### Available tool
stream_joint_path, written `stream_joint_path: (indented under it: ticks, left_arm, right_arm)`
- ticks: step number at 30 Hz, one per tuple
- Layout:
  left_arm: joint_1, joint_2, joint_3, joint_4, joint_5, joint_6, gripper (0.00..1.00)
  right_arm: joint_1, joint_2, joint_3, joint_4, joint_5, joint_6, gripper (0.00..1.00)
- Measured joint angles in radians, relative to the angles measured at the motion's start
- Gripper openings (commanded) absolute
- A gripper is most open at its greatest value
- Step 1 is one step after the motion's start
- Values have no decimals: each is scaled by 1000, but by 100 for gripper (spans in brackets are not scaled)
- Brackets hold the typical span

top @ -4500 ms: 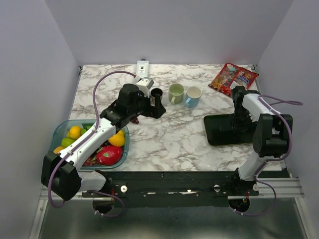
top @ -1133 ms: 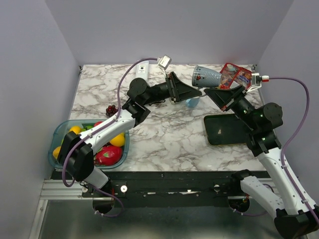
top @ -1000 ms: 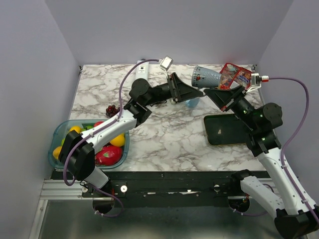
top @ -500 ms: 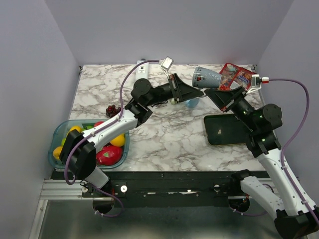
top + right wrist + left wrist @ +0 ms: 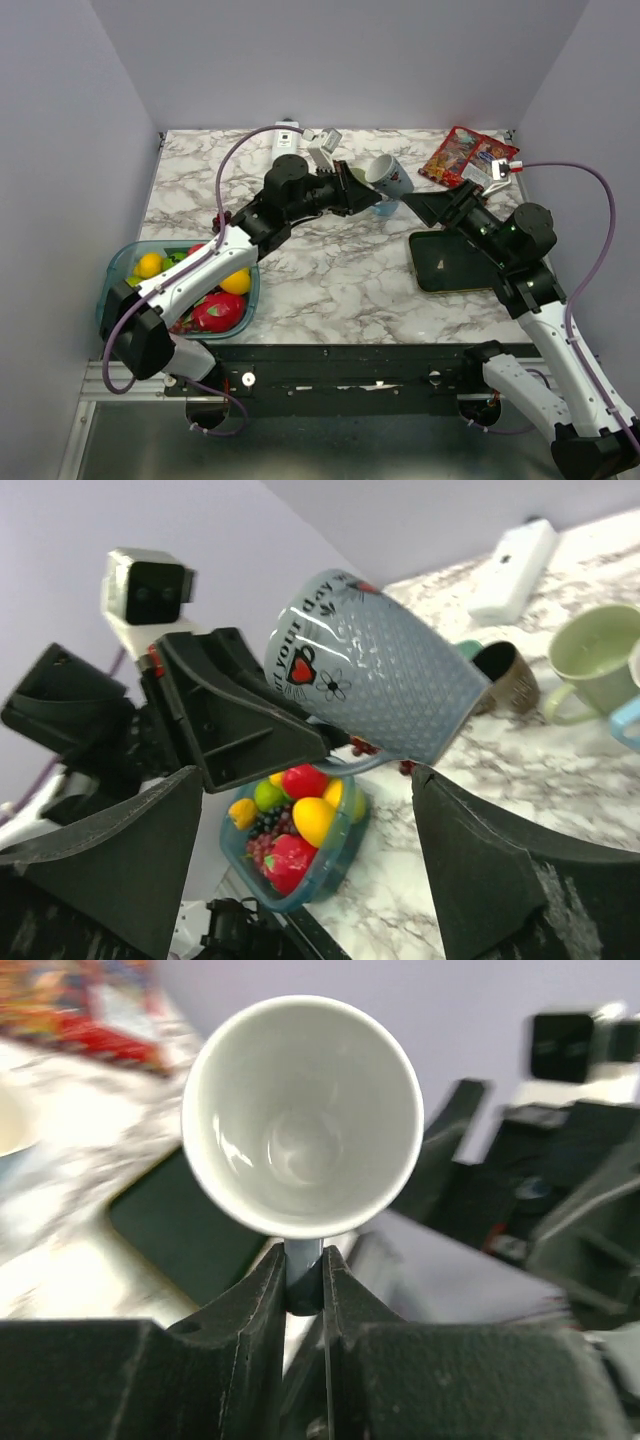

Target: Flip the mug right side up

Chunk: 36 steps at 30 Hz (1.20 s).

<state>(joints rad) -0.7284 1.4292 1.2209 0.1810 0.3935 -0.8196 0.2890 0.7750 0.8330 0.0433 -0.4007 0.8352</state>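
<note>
The grey-blue mug (image 5: pixel 390 176) with heart prints is in the air over the table's far middle, tilted, its mouth toward the left arm. My left gripper (image 5: pixel 365 190) is shut on its handle. In the left wrist view the handle (image 5: pixel 303 1258) is pinched between the fingers of my left gripper (image 5: pixel 303 1282), and I look into the mug's white inside (image 5: pixel 303 1115). My right gripper (image 5: pixel 425 205) is open and empty just right of the mug. In the right wrist view the mug (image 5: pixel 375 685) hangs beyond the spread fingers of my right gripper (image 5: pixel 305 780), not touching them.
A green mug (image 5: pixel 598 650), a brown mug (image 5: pixel 505 670) and a light blue mug (image 5: pixel 386 207) stand upright below the held mug. A fruit tub (image 5: pixel 115 270) is front left, a black tray (image 5: pixel 450 262) at the right, snack packets (image 5: pixel 465 155) and a white power strip (image 5: pixel 290 135) at the back.
The mug has moved left and down with my left gripper, and it has tipped from lying sideways to mouth more upward. My right gripper has dropped lower.
</note>
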Motion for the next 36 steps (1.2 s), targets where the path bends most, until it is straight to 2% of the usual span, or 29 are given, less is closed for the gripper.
stream_joint_path:
  ticks: [2, 7, 14, 19, 24, 32, 36]
  left_arm:
    - [0, -39, -3, -123, -83, 101, 0]
    - [1, -149, -86, -305, -300, 271, 0]
    - [3, -213, -278, -397, -565, 349, 0]
    - [3, -214, -441, -383, -703, 333, 0]
    - [11, -198, -493, -335, -805, 313, 0]
    - [60, -109, -512, -172, -854, 289, 0]
    - [80, -79, -570, -89, -857, 287, 0]
  right_arm:
    - [0, -5, 0, -55, 21, -19, 91]
    - [0, -4, -6, -190, 75, -58, 91]
    - [0, 3, -39, -298, 121, -85, 91]
    - [0, 14, -39, -338, 142, -103, 91]
    - [0, 18, -39, -367, 158, -121, 91]
    - [0, 42, -37, -402, 179, -140, 91]
    - [0, 43, -36, -408, 180, -146, 91]
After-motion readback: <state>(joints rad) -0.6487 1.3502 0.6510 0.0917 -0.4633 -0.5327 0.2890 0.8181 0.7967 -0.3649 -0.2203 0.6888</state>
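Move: The left gripper holds the mug by its handle. Its goal, the bare spot in front of the teal mug, lies about 20 cm left, 10 cm ahead and 33 cm below. From this hand the teal mug is some 18 cm ahead and 21 cm left, the brown mug 18 cm ahead and 14 cm left, and the grapes 8 cm ahead and 32 cm left, all roughly 30 cm down. From the open right gripper the spot is about 24 cm left, 12 cm ahead and 35 cm below. Keep the left fingers shut on the mug's handle and swing it down about 25 cm and left some 20 cm towards the spot beside the grapes, easing a little forward late on. Meanwhile roll the wrist and turn it counter-clockwise, until the fingers that pointed right point forward and down. Sink the right gripper, already open and clear, about 12 cm, tipping it down. ##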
